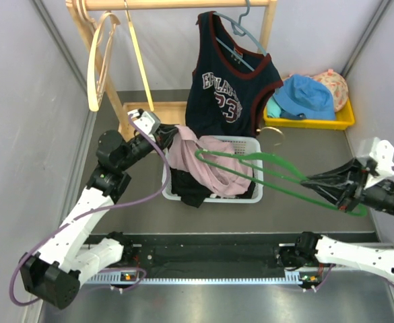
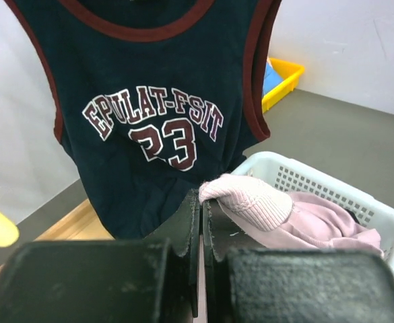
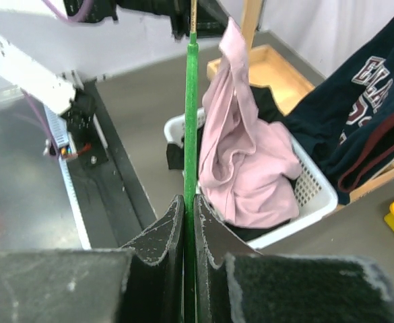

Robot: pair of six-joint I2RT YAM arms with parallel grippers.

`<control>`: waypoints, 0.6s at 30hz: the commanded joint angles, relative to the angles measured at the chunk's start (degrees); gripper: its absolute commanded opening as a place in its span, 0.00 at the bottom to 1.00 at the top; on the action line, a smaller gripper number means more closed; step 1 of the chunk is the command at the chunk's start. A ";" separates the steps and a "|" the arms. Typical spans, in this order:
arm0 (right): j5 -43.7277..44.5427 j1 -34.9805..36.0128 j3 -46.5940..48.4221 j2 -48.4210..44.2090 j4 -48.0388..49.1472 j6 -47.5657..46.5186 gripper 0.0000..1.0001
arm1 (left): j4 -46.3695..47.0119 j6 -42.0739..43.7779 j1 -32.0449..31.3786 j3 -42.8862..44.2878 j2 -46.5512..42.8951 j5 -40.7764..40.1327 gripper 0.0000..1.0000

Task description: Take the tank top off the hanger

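Observation:
A pink tank top (image 1: 210, 165) is off its green hanger (image 1: 277, 178) and lies partly in the white basket. My right gripper (image 1: 318, 183) is shut on the hanger's right end; in the right wrist view the green bar (image 3: 191, 121) runs straight out from between the closed jaws of the gripper (image 3: 189, 202), with the pink top (image 3: 244, 161) behind it. My left gripper (image 1: 176, 132) is shut on the top's upper left edge. The left wrist view shows the gripper (image 2: 201, 198) pinching a ribbed pink fold (image 2: 250, 202) at its tips.
A white basket (image 1: 250, 142) holds dark clothes under the pink top. A navy jersey (image 1: 227, 87) hangs on a blue hanger from the wooden rack (image 1: 176, 4) behind. A wooden hanger (image 1: 99, 60) hangs at the left. A yellow tray (image 1: 345, 121) with hats sits back right.

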 commanded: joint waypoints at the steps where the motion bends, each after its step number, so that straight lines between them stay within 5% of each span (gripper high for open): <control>1: 5.00 -0.32 1.64 -1.67 6.84 1.69 0.00 | 1.86 3.48 -1.93 2.22 1.61 3.02 0.00; 10: 20.02 -0.32 2.77 13.15 19.06 -6.48 0.00 | -3.96 21.50 -4.92 -11.48 4.77 -0.20 0.04; 11: 21.61 -0.32 3.31 14.57 20.29 -7.53 0.00 | -5.97 22.91 -5.36 -12.11 5.39 -3.17 0.10; 12: 23.28 -0.41 3.92 16.24 21.43 -7.89 0.00 | -7.90 23.27 -5.36 -12.47 6.79 -4.33 0.31; 15: 25.94 -1.99 8.13 22.48 24.78 -7.98 0.00 | -20.19 26.43 -5.36 -11.69 10.12 -5.66 0.58; 16: 24.89 -2.95 10.76 23.89 25.05 -7.46 0.00 | -23.36 27.57 -5.36 -10.37 10.84 -5.57 0.76; 18: 23.22 -5.94 13.06 27.59 25.22 -5.70 0.00 | -32.48 31.26 -5.36 -9.49 11.90 -5.66 0.79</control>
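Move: The pink tank top's heap in the basket lies about 4 cm ahead of the left hand, 11 cm to its right and 28 cm below. The basket's middle is right under that heap; the navy tank top hangs some 13 cm ahead and 13 cm right of that hand. For the right hand, with the green hanger, the rack rail's free stretch is roughly 42 cm ahead, 31 cm left; the heap is 26 cm ahead, 15 cm left. The pink tank top's bunched end, still pinched at first, is brought down some 22 cm to the basket by the left hand, which rolls and tips downward about 35 degrees and opens wide late in the descent to let it go. Keeping the green hanger pinched, the right hand lifts slightly, then sweeps forward about 14 cm and left towards the rack, turning some 20 degrees clockwise. ##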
